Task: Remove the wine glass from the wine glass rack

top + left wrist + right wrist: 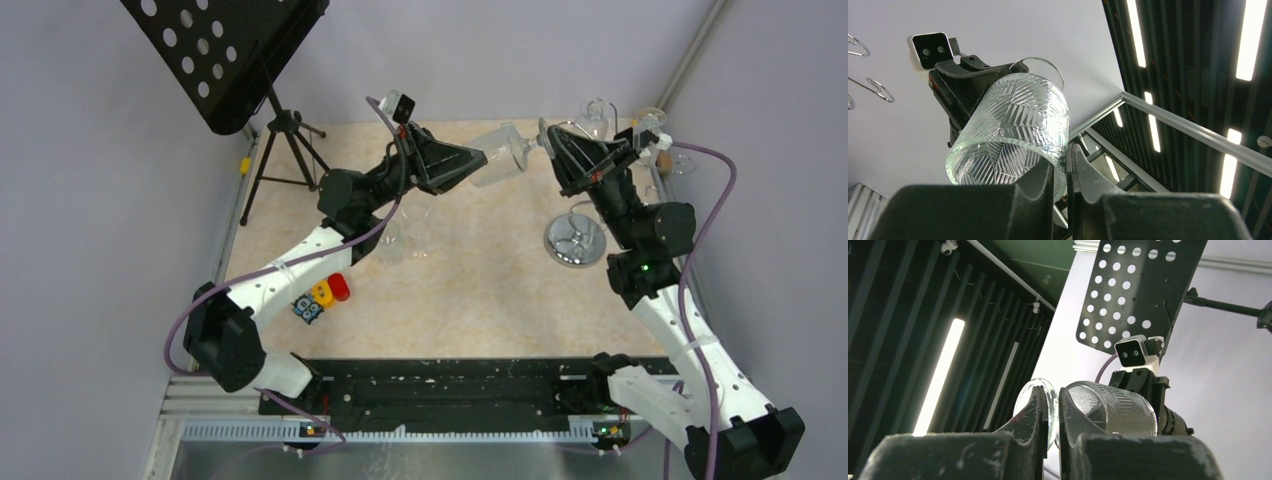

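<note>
The wine glass (pixel 500 156), clear with a cut pattern, lies on its side in the air between both arms, left of the chrome wine glass rack (pixel 576 241). My left gripper (pixel 481 158) is shut on the rim of its bowl; the bowl fills the left wrist view (pixel 1013 125), with the rim pinched in my left gripper (pixel 1068 165). My right gripper (pixel 549 139) is shut on the glass's round foot. In the right wrist view the foot (pixel 1038 390) sits in my right gripper (pixel 1053 402), with the bowl (pixel 1120 410) beyond. The glass is apart from the rack's curled arms (pixel 655 125).
A black perforated music stand (pixel 225 55) on a tripod stands at the back left. Two clear glasses (pixel 392 242) stand on the table below the left arm. Small red, yellow and blue blocks (pixel 322 297) lie near the left arm. Walls close both sides.
</note>
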`<state>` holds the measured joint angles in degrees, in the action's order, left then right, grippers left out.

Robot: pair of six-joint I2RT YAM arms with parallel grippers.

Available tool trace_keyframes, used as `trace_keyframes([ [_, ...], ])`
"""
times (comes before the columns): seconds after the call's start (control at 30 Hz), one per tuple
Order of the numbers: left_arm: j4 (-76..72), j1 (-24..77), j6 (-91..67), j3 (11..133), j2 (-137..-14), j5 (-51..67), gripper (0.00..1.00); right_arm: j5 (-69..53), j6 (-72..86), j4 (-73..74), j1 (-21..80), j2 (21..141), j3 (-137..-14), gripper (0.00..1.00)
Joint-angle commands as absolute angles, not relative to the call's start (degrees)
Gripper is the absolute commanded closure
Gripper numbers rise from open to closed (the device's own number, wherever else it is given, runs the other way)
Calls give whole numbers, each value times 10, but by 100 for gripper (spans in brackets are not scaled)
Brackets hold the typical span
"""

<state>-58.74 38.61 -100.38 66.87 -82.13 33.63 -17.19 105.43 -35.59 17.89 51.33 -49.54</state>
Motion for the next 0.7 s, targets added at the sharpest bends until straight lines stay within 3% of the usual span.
trace_keyframes([
  [0.0,-661,386,-1008,700,-810,361,100,-154,969,-301,183,505,-519,100],
  [0.1,-650,383,-994,696,-804,362,100,-144,941,-273,183,501,-525,93],
  [0.33,-568,369,-880,697,-771,373,100,-122,882,-217,183,498,-536,49],
  [0.5,-279,370,-636,738,-700,318,100,-89,807,-149,183,484,-556,39],
  [0.67,-110,370,-475,777,-670,240,100,-29,720,-41,183,463,-592,37],
])
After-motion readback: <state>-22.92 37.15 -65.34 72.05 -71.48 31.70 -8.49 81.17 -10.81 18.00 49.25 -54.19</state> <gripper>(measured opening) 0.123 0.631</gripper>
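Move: Both hands hold the wine glass sideways between them. Its middle is about 6 cm right, 2 cm ahead of and slightly above the left hand at the rim, and some 7 cm left and 2 cm back of the right hand, level with it. The nearest standing glass is roughly 10 cm left, 3 cm ahead and 42 cm below the left hand. The rack's middle lies some 13 cm right, 3 cm ahead and 29 cm below the right hand. The right fingers open wide and let go of the stem by the foot; that hand then sinks about 5 cm and goes 4 cm forward, tipping its fingers down, away from the glass. The left keeps its pinch on the rim, sinks a couple of centimetres and turns some 30 degrees, bringing its upward-slanting fingers nearer level and swinging them slightly forward. ##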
